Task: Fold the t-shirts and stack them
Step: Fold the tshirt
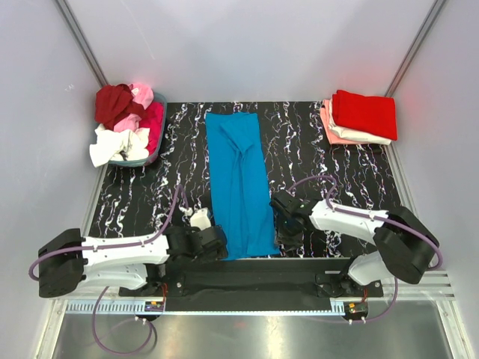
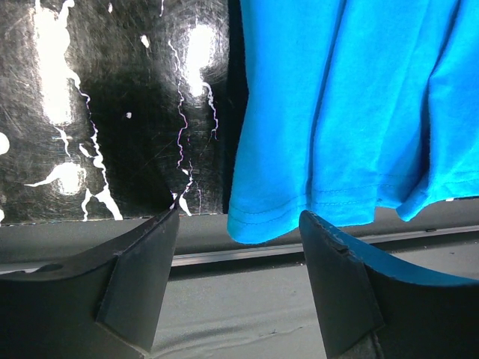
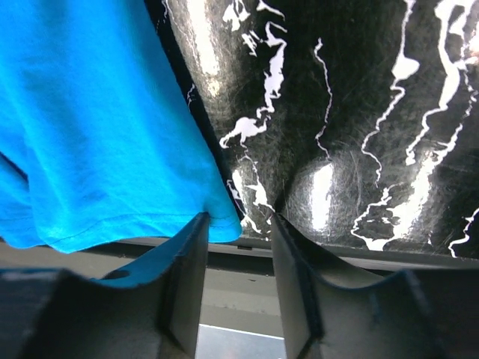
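A bright blue t-shirt (image 1: 238, 183) lies folded into a long strip down the middle of the black marbled mat, its hem hanging a little over the near edge. My left gripper (image 1: 217, 243) is open at the hem's left corner (image 2: 258, 221), the cloth between its fingers. My right gripper (image 1: 288, 224) is open at the hem's right corner (image 3: 224, 224), its left finger (image 3: 183, 269) just over the cloth edge. A stack of folded shirts, red on top (image 1: 365, 112) over white and pink, sits at the far right.
A grey basket (image 1: 153, 142) at the far left holds crumpled dark red, pink, magenta and white shirts. The black marbled mat (image 1: 329, 172) ends at a dark rail (image 2: 247, 254) along the near edge. White walls close in on both sides.
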Controlling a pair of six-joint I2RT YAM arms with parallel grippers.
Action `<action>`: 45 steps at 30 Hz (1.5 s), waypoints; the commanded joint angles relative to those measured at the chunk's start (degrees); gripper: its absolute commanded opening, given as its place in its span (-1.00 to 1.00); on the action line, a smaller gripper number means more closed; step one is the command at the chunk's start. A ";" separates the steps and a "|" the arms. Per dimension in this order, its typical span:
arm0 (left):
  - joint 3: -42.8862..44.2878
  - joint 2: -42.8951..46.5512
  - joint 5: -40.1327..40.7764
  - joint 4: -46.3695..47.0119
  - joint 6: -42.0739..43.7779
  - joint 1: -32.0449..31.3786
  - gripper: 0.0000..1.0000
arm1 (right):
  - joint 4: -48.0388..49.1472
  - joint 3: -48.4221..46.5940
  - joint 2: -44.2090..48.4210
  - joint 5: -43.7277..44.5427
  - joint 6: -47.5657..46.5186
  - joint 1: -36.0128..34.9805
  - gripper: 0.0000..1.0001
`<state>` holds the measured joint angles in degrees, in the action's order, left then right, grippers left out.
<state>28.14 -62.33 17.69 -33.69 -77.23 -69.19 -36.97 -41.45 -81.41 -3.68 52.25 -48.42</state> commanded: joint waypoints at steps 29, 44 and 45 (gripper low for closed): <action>1.65 -2.88 3.31 2.14 -0.20 1.16 0.15 | 2.25 -1.79 -0.51 -3.52 -2.42 -1.41 -1.00; 4.55 -10.71 1.38 5.13 0.32 0.99 -0.67 | 2.96 1.19 3.80 -3.61 -0.57 -1.41 -1.00; 4.82 -10.89 1.47 5.04 0.41 0.99 -0.82 | 3.13 1.37 4.06 -3.70 -0.22 -1.41 -1.00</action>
<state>31.90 -71.53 18.55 -28.77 -77.25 -68.23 -34.76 -41.15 -79.15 -7.01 50.83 -49.30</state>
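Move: The t-shirt's left near corner lies just under the left hand's open fingers, roughly 1 cm to its right and 1 cm below, with the shirt's far end about 40 cm ahead of the hand. The right near corner is some 14 cm to the left hand's right. For the right hand that corner is about 1 cm left and 1 cm below, the left corner some 14 cm to its left; the table's front edge runs right beneath it. The right hand eases about half a centimetre left and down, its half-open fingers shut on the t-shirt's right near corner, and it then raises the pinched corner roughly 1.5 cm while drifting another centimetre left. The left hand first all but waits with fingers wide, then slides about 1.5 cm forward and 2 cm right over the shirt's left edge, sinking slightly near the end as its fingers close and pinch the cloth just in from the hem. ##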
